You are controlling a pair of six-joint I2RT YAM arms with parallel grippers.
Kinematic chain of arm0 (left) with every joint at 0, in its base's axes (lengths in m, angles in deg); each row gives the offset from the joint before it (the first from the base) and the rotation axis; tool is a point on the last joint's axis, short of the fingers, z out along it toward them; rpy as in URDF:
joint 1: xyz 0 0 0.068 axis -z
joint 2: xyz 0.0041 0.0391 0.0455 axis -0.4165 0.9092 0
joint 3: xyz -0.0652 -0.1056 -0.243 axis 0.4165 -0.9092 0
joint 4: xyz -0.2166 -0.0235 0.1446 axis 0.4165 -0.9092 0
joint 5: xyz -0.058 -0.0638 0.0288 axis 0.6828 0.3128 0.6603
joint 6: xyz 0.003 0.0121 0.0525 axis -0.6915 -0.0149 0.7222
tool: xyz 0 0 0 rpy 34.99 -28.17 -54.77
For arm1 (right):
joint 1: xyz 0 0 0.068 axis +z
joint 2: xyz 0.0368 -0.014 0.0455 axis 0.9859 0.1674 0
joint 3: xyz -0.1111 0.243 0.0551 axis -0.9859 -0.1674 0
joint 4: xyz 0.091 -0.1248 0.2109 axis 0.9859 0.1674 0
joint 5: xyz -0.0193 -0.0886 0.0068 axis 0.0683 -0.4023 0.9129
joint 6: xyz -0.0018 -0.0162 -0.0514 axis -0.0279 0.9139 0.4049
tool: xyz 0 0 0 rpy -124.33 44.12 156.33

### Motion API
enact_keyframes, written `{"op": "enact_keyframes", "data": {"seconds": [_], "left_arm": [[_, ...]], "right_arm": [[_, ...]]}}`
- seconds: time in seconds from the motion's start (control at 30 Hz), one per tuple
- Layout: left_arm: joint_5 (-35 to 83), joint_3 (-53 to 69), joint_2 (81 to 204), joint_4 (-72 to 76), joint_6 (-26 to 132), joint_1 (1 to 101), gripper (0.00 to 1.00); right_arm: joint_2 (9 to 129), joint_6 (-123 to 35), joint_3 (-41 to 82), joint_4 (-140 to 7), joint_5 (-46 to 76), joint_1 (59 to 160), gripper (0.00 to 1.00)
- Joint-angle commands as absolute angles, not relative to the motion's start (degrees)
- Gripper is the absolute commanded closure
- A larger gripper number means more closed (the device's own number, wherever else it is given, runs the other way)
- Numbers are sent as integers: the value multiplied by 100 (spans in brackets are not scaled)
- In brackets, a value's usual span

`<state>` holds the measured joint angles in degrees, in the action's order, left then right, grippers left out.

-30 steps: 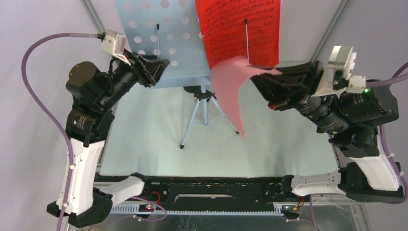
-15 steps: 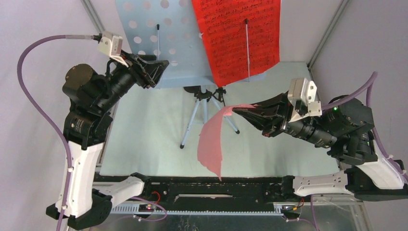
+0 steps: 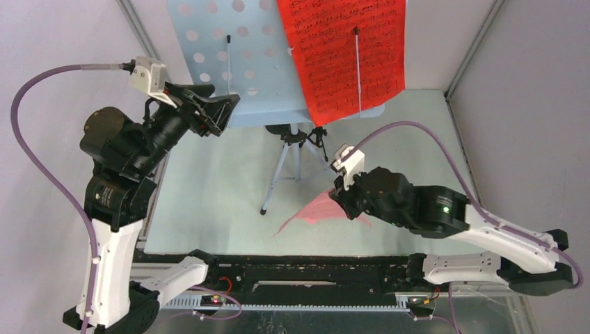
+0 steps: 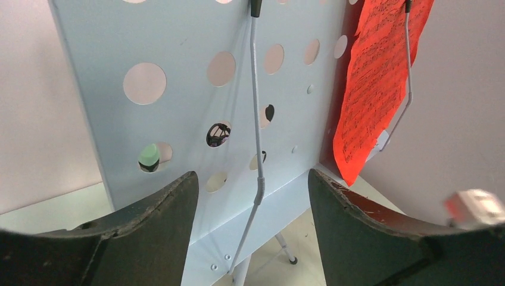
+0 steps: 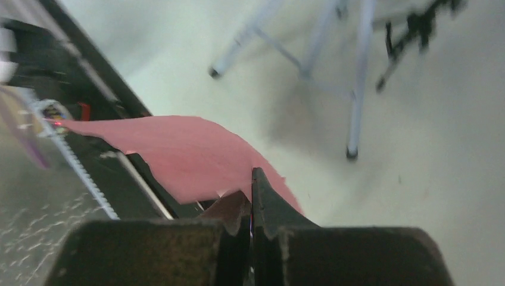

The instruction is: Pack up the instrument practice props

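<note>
The pale blue perforated music desk (image 3: 229,62) (image 4: 196,101) stands at the back on its blue-grey tripod (image 3: 292,163) (image 5: 357,89). A red score sheet (image 3: 348,56) (image 4: 375,89) rests on its right half under a wire page holder. My left gripper (image 3: 221,110) (image 4: 250,202) is open just in front of the desk's left lower edge, holding nothing. My right gripper (image 3: 339,198) (image 5: 251,196) is shut on the pink score sheet (image 3: 313,211) (image 5: 178,152), held low over the mat near the front. A mint shape (image 4: 149,156) shows through a hole in the desk.
A pale mat (image 3: 209,202) covers the table. The black rail (image 3: 313,268) (image 5: 101,161) with both arm bases runs along the near edge. Slanted frame bars (image 3: 136,28) stand at the back corners. Two black mic mounts (image 3: 316,136) hang at the tripod head.
My right arm swung down and toward the near edge, carrying the pink sheet from the desk to low over the mat. My left gripper opened wider and shifted slightly left.
</note>
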<state>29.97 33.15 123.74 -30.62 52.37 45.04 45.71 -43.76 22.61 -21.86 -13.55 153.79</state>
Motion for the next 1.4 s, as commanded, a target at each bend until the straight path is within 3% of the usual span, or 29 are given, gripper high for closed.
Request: {"op": "enact_keyframes", "data": {"seconds": [0.0,0.3,0.53,0.83,1.37], "left_arm": [[2979,3232,12259,-2908,5315,4459,25],[2972,3130,12048,-2976,5279,4461,23],[3079,3139,12038,-2959,5218,4456,23],[3060,3073,11942,-2994,5195,4456,22],[3107,2989,11848,-2994,5097,4458,21]], "right_arm": [[4274,-5852,1566,-1952,-1058,14423,100],[3624,-6637,89,-2298,-47,11700,100],[3474,-6452,-330,-2661,69,9705,100],[4319,-6228,-336,-3159,-806,8443,100],[5570,-6805,-371,-3853,-756,6834,100]]}}
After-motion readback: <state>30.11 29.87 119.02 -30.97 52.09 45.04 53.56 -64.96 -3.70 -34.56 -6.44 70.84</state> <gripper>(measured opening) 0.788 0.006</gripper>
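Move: My right hand already pinches the pink sheet by one end. The clear table right of the music stand, where the sheet is taken, lies about 30 cm to my right hand's right, 16 cm ahead and 30 cm below. The stand's right leg tip is some 12 cm ahead, 6 cm right and 33 cm down; the red sheet hangs about 24 cm ahead, straight on, and 22 cm up. From my left hand that clear table is roughly 56 cm right, 6 cm ahead and 50 cm down. I swing my right hand some 33 cm to the right, carrying the pinched pink sheet away from in front of the stand to the clear table on its right. The hand also goes about 20 cm down, fastest at the start, and 16 cm forward, while it turns roughly 90 degrees clockwise; its fingers stay shut. My open left hand eases back a couple of centimetres from the stand's left clip rod. ##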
